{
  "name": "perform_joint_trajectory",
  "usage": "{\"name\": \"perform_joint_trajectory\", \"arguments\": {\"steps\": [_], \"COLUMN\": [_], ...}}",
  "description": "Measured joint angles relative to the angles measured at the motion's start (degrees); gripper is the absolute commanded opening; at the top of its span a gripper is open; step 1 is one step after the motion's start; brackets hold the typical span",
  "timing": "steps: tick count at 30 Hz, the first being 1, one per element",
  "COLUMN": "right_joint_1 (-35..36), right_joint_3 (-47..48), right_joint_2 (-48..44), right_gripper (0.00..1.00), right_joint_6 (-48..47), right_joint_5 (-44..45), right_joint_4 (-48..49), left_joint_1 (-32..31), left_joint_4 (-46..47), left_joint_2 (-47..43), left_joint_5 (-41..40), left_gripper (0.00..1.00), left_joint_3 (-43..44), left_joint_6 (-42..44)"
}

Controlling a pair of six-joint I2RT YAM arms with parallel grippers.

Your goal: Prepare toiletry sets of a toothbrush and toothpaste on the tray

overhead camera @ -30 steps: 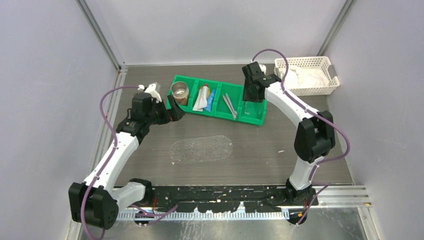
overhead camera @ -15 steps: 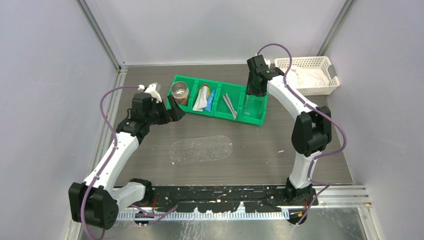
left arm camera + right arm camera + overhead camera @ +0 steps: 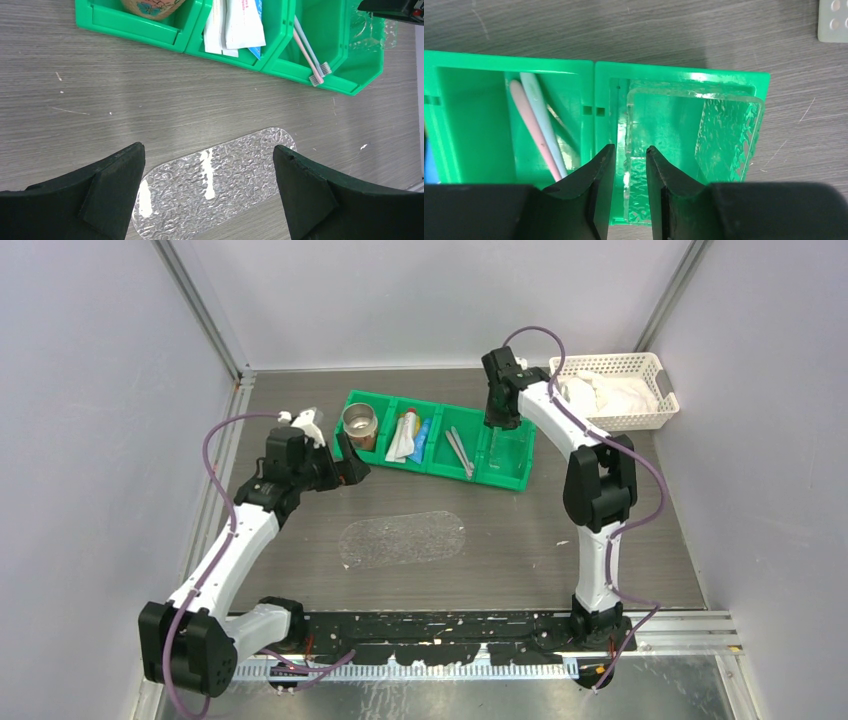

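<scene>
A flat, crinkly clear tray [image 3: 401, 538] lies on the table, and the left wrist view shows this tray [image 3: 215, 187] below my left gripper [image 3: 207, 149], which is wide open and empty. That left gripper [image 3: 348, 458] hovers beside the green bin [image 3: 512, 478]. A second clear tray [image 3: 694, 130] stands upright in the bin's rightmost compartment. My right gripper [image 3: 630, 148] reaches down over its left edge, jaws narrowed with a gap still showing. Two toothbrushes [image 3: 534, 130], pink and pale, lie one compartment to the left. Toothpaste tubes [image 3: 410, 436] fill the compartment beyond.
A metal cup [image 3: 359, 425] sits in the bin's leftmost compartment. At the back right, close to my right arm, stands a white lattice basket [image 3: 615, 390] with white cloth inside. The booth's walls close in on both sides.
My right gripper has shifted slightly back over the bin's right compartment, and its jaws have narrowed. The left arm has not moved.
</scene>
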Motion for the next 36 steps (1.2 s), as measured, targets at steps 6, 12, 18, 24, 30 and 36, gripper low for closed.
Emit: {"name": "perform_joint_trajectory", "arguments": {"steps": [6,12,18,24,30,36], "right_joint_1": [-0.07,-0.04,-0.04,0.04,0.00,-0.24], "right_joint_3": [0.04,0.61,1.51,1.51,1.40,1.29], "right_joint_2": [1.51,2.23,5.81,6.75,4.48,-9.55], "right_gripper": [0.25,0.27,0.19,0.00,0.00,0.01], "right_joint_6": [0.02,0.00,-0.22,-0.42,-0.81,-2.40], "right_joint_5": [0.85,1.25,2.01,2.14,2.91,4.72], "right_joint_4": [-1.09,-1.14,-1.18,-1.07,-2.10,-3.93], "left_joint_1": [0.00,0.00,0.00,0.00,0.00,0.00], "left_joint_4": [0.09,0.26,0.37,0.37,0.17,-0.50], "left_joint_2": [0.50,0.52,0.52,0.52,0.52,0.17], "left_joint_5": [0.02,0.02,0.02,0.02,0.02,0.00], "left_gripper": [1.00,1.00,1.00,1.00,1.00,1.00], "left_joint_3": [-0.81,-1.18,-1.18,-1.18,-1.18,-1.18], "left_joint_6": [0.00,0.00,0.00,0.00,0.00,0.00]}}
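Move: The clear box stands in the green tray's right-hand compartment, its middle about 4 cm to the right, 2 cm back and 7 cm below the right hand, its left wall right under the fingertips. In the next compartment the toothbrushes lie about 6 cm left, 2 cm back, and the toothpaste some 14 cm left, level ahead; the white basket sits roughly 24 cm right and 11 cm farther out. From the idle left hand the clear box is about 12 cm ahead, 27 cm right. Pinches the clear box's left wall and lifts by it: the right hand sinks about 5 cm with its partly open fingers astride that wall, tipping slightly steeper, and closes them. It then rises faster and faster, some 13 cm, easing about 2 cm right and a little back while the fingers tilt up roughly 13 degrees, keeping their pinch. ##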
